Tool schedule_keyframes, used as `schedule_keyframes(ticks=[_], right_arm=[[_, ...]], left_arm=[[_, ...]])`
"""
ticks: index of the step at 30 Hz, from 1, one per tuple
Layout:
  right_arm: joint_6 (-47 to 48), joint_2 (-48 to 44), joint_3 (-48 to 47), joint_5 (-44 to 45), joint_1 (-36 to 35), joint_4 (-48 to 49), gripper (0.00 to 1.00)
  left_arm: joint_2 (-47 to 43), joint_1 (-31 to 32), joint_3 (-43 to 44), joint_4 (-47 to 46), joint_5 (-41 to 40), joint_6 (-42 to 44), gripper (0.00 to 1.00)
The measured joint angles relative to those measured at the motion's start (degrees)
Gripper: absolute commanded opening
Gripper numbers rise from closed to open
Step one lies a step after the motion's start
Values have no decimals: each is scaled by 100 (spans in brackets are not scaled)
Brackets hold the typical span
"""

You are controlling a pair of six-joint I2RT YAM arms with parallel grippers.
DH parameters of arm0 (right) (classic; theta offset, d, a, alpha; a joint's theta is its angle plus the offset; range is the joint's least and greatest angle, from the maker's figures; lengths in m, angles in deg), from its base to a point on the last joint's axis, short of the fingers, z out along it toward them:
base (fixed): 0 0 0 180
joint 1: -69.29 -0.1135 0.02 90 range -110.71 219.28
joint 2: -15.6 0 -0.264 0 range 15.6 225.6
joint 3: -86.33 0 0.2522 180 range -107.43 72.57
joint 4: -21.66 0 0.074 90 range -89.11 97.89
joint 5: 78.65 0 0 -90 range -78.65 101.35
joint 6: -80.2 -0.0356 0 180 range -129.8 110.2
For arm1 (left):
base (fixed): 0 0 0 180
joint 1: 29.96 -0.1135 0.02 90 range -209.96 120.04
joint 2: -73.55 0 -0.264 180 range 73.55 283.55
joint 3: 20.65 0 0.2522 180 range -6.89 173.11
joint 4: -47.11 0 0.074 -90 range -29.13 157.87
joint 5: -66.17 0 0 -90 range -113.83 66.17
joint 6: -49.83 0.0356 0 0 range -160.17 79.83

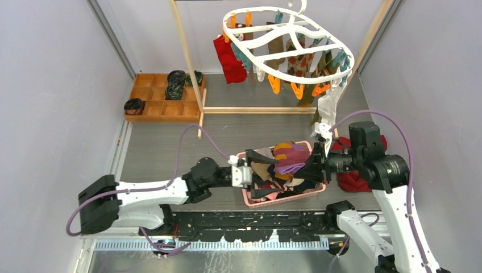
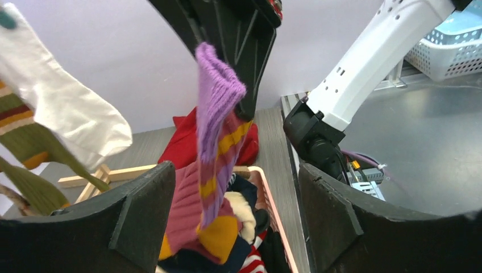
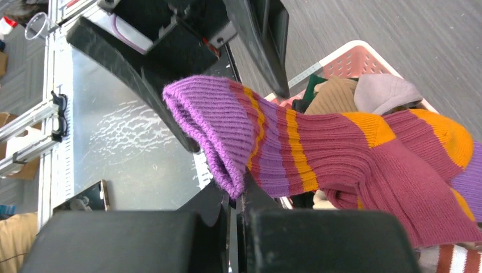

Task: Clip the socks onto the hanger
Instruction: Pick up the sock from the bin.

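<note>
My right gripper (image 3: 237, 196) is shut on the purple cuff of a purple, maroon and yellow striped sock (image 3: 341, 148). It holds the cuff just above a pink basket (image 1: 278, 199) full of mixed socks. The sock (image 2: 219, 131) hangs from the right gripper (image 2: 241, 85) down into the pile. My left gripper (image 2: 236, 193) is open, its fingers (image 2: 142, 216) standing on either side of the hanging sock without touching it. The white oval hanger (image 1: 267, 57) hangs at the back with several socks clipped on, among them a red one (image 1: 230, 60) and a white one (image 1: 328, 111).
A wooden tray (image 1: 162, 96) with black rolls sits at the back left. The wooden rack post (image 1: 187, 57) and its base bar stand behind the basket. A red cloth (image 1: 352, 179) lies under the right arm. A white mesh basket (image 2: 449, 45) stands beyond the table.
</note>
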Motion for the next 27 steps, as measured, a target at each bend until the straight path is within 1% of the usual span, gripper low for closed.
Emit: schedule_keyframes(ticks=[3,6,8,16,19,20,21,25,26,27], right_arm=[[352,313,-195,-13,0,-455,1],[826,511,-293,-4,0,-960,1],[988,546,-286,61,0,-1163,1],[1080,273,-173,166,2,-1248,1],[1071,289,-157,166,7,-1213,1],[1108,332,-157,164,28,-1215,1],[1134,361,-157,164,46,-1217,1],[1255,431,-157,144,138,-1241,1],[1276,446,-157,131,179,-1255,2],[1298,461,-157,118,232,-1266,3]], left_arm=[[577,291,275,-129,-319,254,72],[1102,372,426,-247,-654,350,66],[1296,404,437,-282,-807,358,65],[1222,527,409,-551,-1069,238,64],[1032,538,321,-678,-1073,225,58],[970,538,299,-730,-1091,223,54],[942,538,295,-778,-1097,221,47],[933,538,267,-1010,-1106,96,4],[933,538,234,-1102,-1099,15,1],[933,540,190,-1213,-1097,-37,0]])
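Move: The purple cuff of the sock, still pinched in the right gripper, lies about 3 cm right of the open left gripper, 1 cm ahead and 1 cm above; its free part is some 5 cm left of the right gripper, 1 cm ahead and level with it. From the left gripper, the pink bin's middle is roughly 6 cm right, 2 cm back and 18 cm below, and the white sock hangs some 14 cm ahead, 12 cm right and 6 cm higher. Bring the open left gripper right and down, roughly 4 cm each way, around the sock's cuff, then raise it about 5 cm, easing slightly back left, and shut the fingers to pinch the free part of the purple cuff. Meanwhile keep the right gripper's pinch on the cuff and lower it some 2 cm, drifting about 1 cm right. ##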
